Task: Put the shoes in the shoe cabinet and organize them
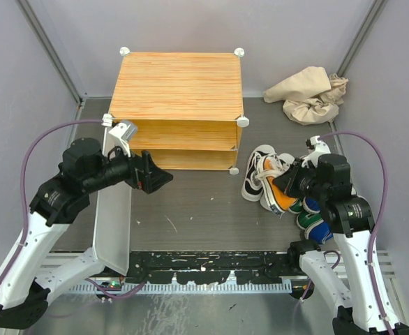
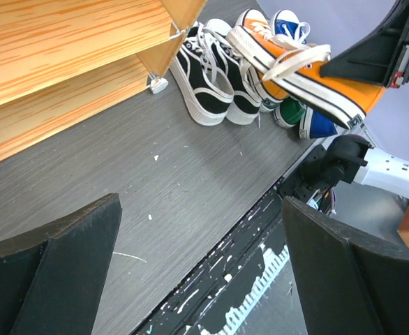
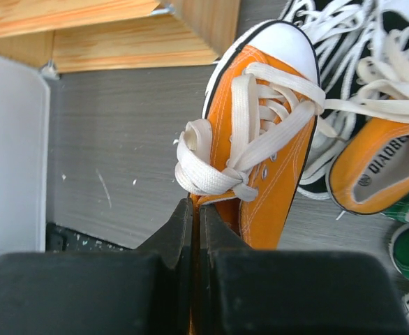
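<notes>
The shoe cabinet stands at the table's middle back, its white door swung open to the left. Right of it lie the shoes in a heap: a white-and-black pair, green ones and blue ones. My right gripper is shut on the collar of one orange shoe, its toe pointing toward the cabinet; this shoe hangs above the heap. The other orange shoe lies beside it. My left gripper hovers open and holds nothing, in front of the cabinet.
A crumpled beige cloth lies at the back right. A black paint-flecked rail runs along the near edge. Grey walls close in the table on both sides and at the back.
</notes>
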Controlling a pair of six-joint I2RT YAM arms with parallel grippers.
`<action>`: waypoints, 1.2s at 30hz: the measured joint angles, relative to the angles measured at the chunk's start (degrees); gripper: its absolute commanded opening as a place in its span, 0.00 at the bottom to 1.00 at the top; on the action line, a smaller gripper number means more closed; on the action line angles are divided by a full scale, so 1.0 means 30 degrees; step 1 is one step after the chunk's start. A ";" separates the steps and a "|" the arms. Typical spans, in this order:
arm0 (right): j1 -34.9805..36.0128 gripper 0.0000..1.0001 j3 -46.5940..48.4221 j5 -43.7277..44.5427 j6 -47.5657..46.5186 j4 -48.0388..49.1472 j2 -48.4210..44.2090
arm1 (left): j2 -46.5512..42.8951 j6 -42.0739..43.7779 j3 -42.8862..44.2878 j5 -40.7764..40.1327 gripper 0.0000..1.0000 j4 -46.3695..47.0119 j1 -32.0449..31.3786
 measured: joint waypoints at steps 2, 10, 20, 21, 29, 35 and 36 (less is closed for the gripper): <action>0.0000 0.01 -0.0087 -0.0816 -0.0189 -0.0015 0.0000 | 0.0284 -0.0058 0.0095 -0.0102 0.98 0.0189 0.0000; 0.0503 0.01 -0.1275 -0.2317 -0.0386 0.1464 0.0393 | 0.1027 -0.0386 0.0109 -0.0423 0.98 0.0619 0.0000; 1.0622 0.01 -0.1574 0.2739 0.0882 0.4189 0.3971 | 0.1326 -0.0408 0.0109 -0.0729 0.98 0.0750 0.0000; 1.1839 0.01 -0.1574 0.3279 0.1071 0.4503 0.4437 | 0.1326 -0.0408 0.0117 -0.0765 0.98 0.0743 0.0000; 1.7442 0.01 -0.2106 0.8072 0.2178 0.8021 0.8276 | 0.1246 -0.0328 0.0109 -0.0874 0.98 0.0736 -0.0066; 1.9613 0.15 -0.3118 1.3267 0.2229 1.1285 1.0601 | 0.0670 -0.0219 0.0073 -0.1137 0.98 0.0729 -0.0066; 1.9751 0.31 -0.3228 1.3704 0.2251 1.1650 1.1038 | 0.0546 -0.0189 0.0044 -0.1158 0.98 0.0721 -0.0066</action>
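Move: The right hand already holds an orange shoe. Its destination, the bare floor in front of the cabinet, lies about 22 cm to the hand's left, 3 cm ahead and 14 cm below. The cabinet's near right foot is some 9 cm ahead and 12 cm left; the black shoes are 7 cm ahead and 2 cm left, the other orange shoe 6 cm ahead and 10 cm right. From the left hand that floor spot is roughly 5 cm ahead, 12 cm right and 23 cm down. Leftward and down, the right hand carries the orange shoe away from the shoe pile to the floor before the open cabinet, about 20 cm across and 11 cm lower, with the sinking steeper near the end. The wrist swings some 30 degrees counter-clockwise, then eases partly back while rolling its left side down; the fingers keep their pinch on the shoe. ##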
